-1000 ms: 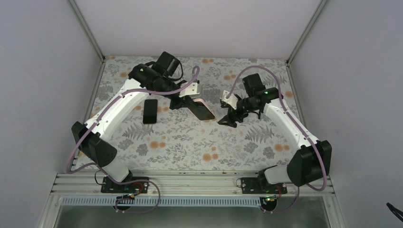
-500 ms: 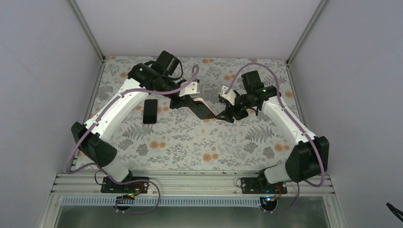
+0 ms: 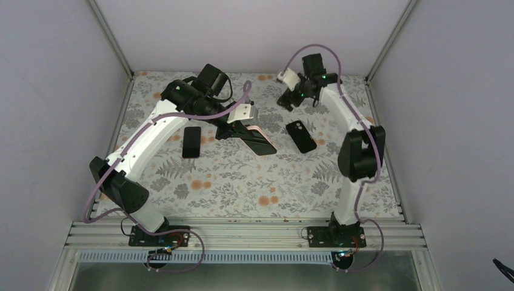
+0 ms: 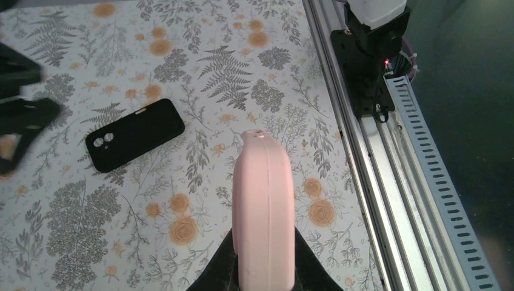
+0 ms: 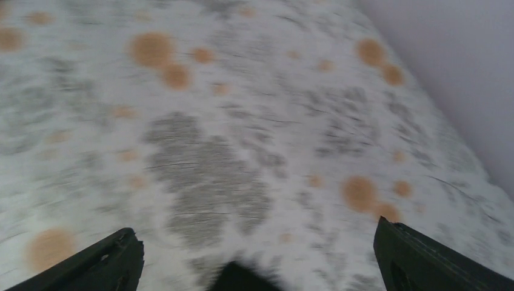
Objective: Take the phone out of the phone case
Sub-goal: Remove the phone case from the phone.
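Note:
My left gripper [image 3: 238,131] is shut on a phone in a pink case [image 3: 257,139] and holds it tilted above the middle of the table. In the left wrist view the pink case [image 4: 263,206] stands edge-on between my fingers [image 4: 221,270]. A black case [image 3: 301,136] with camera holes lies flat to its left in the left wrist view [image 4: 134,134]. A black phone [image 3: 191,141] lies flat under my left arm. My right gripper [image 3: 288,98] is open and empty near the back wall. Its view is blurred, with the fingers [image 5: 109,257] wide apart.
The floral table mat [image 3: 242,188] ends at a metal rail [image 3: 242,233] at the near edge, also in the left wrist view [image 4: 363,151]. Grey walls [image 3: 242,30] close in the back and both sides.
My right arm has swung from beside the pink case to the far back of the table, uncovering the black case. My left gripper still holds the pink case in place.

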Robot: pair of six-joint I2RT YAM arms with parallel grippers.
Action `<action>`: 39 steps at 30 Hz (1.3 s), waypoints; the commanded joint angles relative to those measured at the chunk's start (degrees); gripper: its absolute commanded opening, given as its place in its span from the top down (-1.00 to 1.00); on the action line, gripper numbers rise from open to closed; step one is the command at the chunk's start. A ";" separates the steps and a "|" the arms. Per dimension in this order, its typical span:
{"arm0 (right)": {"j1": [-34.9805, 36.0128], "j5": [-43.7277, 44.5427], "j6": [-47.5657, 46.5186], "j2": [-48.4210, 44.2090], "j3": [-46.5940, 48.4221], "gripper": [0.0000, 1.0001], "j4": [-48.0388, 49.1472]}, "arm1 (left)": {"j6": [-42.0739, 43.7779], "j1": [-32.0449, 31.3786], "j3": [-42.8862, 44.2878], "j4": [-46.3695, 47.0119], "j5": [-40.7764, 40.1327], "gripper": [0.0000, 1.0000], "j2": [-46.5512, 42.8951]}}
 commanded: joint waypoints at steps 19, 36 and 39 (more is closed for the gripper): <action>4.27 -10.05 -5.92 -23.10 -19.47 -0.95 -7.24 | -1.09 0.09 0.31 4.71 -0.70 0.95 -1.19; 4.58 -12.25 -6.33 -26.61 -22.37 -0.91 -9.05 | -1.53 0.14 0.21 5.03 -0.97 0.95 -1.29; 4.53 -12.86 -6.64 -26.62 -21.84 -0.91 -10.03 | -1.47 0.13 0.31 5.01 -0.71 0.95 -0.99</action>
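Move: The phone in its pink case, held up in the left fingers, has its middle about 19 cm back, 11 cm left and some 5 cm above the open right hand. From the left hand, that middle lies about 6 cm right, 2 cm back and 4 cm below. On the table, the empty black case is some 3 cm back, 5 cm right and 19 cm below the right hand; the black phone is 15 cm ahead, 18 cm left and 30 cm below the left hand. The pink-cased phone stays gripped, almost still, in the left hand while the right hand, still carrying on forward and right about 6 cm and sinking a little, reverses and sweeps quickly back over 20 cm, veering left and rising, then slows beside the phone's free end. Its fingers stay wide open and the wrist turns about 15 degrees counter-clockwise; one fingertip comes close to the end, contact unclear. ##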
